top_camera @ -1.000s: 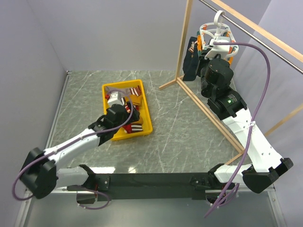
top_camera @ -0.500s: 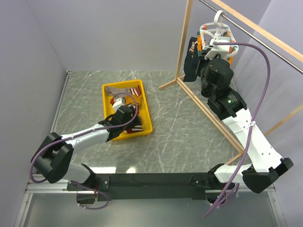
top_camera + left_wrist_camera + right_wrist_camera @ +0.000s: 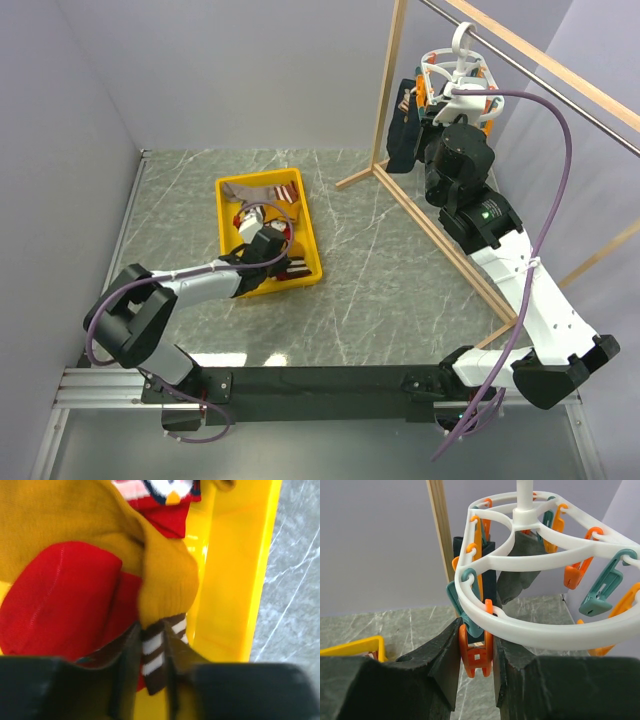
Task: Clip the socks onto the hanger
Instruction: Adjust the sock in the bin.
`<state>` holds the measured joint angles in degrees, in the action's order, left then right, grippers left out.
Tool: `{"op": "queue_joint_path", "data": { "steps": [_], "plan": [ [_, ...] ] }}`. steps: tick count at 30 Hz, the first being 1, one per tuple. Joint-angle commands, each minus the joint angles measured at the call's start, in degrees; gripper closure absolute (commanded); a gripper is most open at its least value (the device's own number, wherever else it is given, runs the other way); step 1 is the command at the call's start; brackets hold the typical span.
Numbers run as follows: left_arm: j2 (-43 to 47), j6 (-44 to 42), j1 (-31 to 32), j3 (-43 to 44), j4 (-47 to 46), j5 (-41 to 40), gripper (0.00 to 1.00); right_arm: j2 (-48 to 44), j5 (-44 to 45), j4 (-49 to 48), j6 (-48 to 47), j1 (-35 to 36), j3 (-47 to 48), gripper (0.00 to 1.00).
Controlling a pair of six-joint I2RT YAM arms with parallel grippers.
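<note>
In the left wrist view my left gripper (image 3: 152, 640) is shut on the brown-and-white striped cuff of a mustard sock (image 3: 165, 575). This sock lies in the yellow tray (image 3: 235, 580) over a red sock (image 3: 60, 595). From above, the left gripper (image 3: 275, 255) is down inside the tray (image 3: 311, 235). My right gripper (image 3: 476, 652) is shut on an orange clip (image 3: 468, 650) dangling from the white hanger (image 3: 545, 630). The hanger (image 3: 455, 75) hangs on the metal rod, with the right gripper (image 3: 440, 105) just under it. A dark sock (image 3: 403, 140) hangs clipped at its left side.
A wooden frame (image 3: 392, 90) holds the rod, and its post (image 3: 442, 535) stands just left of the hanger. Its base rails run along the marble tabletop on the right. More orange and teal clips (image 3: 600, 587) hang round the ring. Grey walls enclose the table.
My left arm has dropped lower into the tray and its jaws have closed from wide open onto the sock's cuff. The right arm has not moved.
</note>
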<state>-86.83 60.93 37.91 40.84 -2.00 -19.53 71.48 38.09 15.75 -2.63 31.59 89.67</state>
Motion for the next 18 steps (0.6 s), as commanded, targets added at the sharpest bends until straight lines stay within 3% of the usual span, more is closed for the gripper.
{"op": "queue_joint_path", "data": {
  "steps": [1,3,9,12,17,18],
  "plan": [
    [2.27,2.00,0.06,2.22,-1.71,-4.89,0.81,-1.17,0.06,-1.86,-0.79,-0.13,-0.19,0.89],
    [5.08,2.44,-0.55,4.15,-0.12,-6.74,0.90,-1.17,-0.12,-1.77,-0.71,-0.22,-0.02,0.89],
    [13.43,7.27,-3.98,5.74,1.12,-8.95,0.94,-1.26,-0.20,-1.60,-0.44,-0.22,-0.02,0.89],
    [17.38,14.02,-5.30,5.83,4.89,-9.91,0.99,-1.43,-0.20,-1.60,-0.44,-0.13,0.16,0.89],
    [21.17,28.00,-6.71,8.54,12.62,-17.18,0.99,-1.35,-0.73,-1.33,0.17,-0.13,0.07,0.89],
    [20.74,29.59,-6.80,12.04,18.73,-18.95,1.00,-1.26,-1.08,-1.16,0.26,-0.22,0.16,0.89]
  ]
}}
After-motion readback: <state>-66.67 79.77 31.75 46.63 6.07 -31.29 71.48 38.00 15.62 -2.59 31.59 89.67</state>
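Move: The mustard sock's striped cuff lies right at the left fingertips, about 1 cm to the right and 1 cm below. The plain red sock is some 4 cm left and 2 cm ahead, the penguin sock about 7 cm straight ahead, and the bin's right wall about 6 cm right, level with the hand. From the right hand, the cuff is roughly 27 cm left, 6 cm back and 42 cm down. The left fingers pinch shut on the mustard sock near its cuff and lift about 16 cm, swinging left. ##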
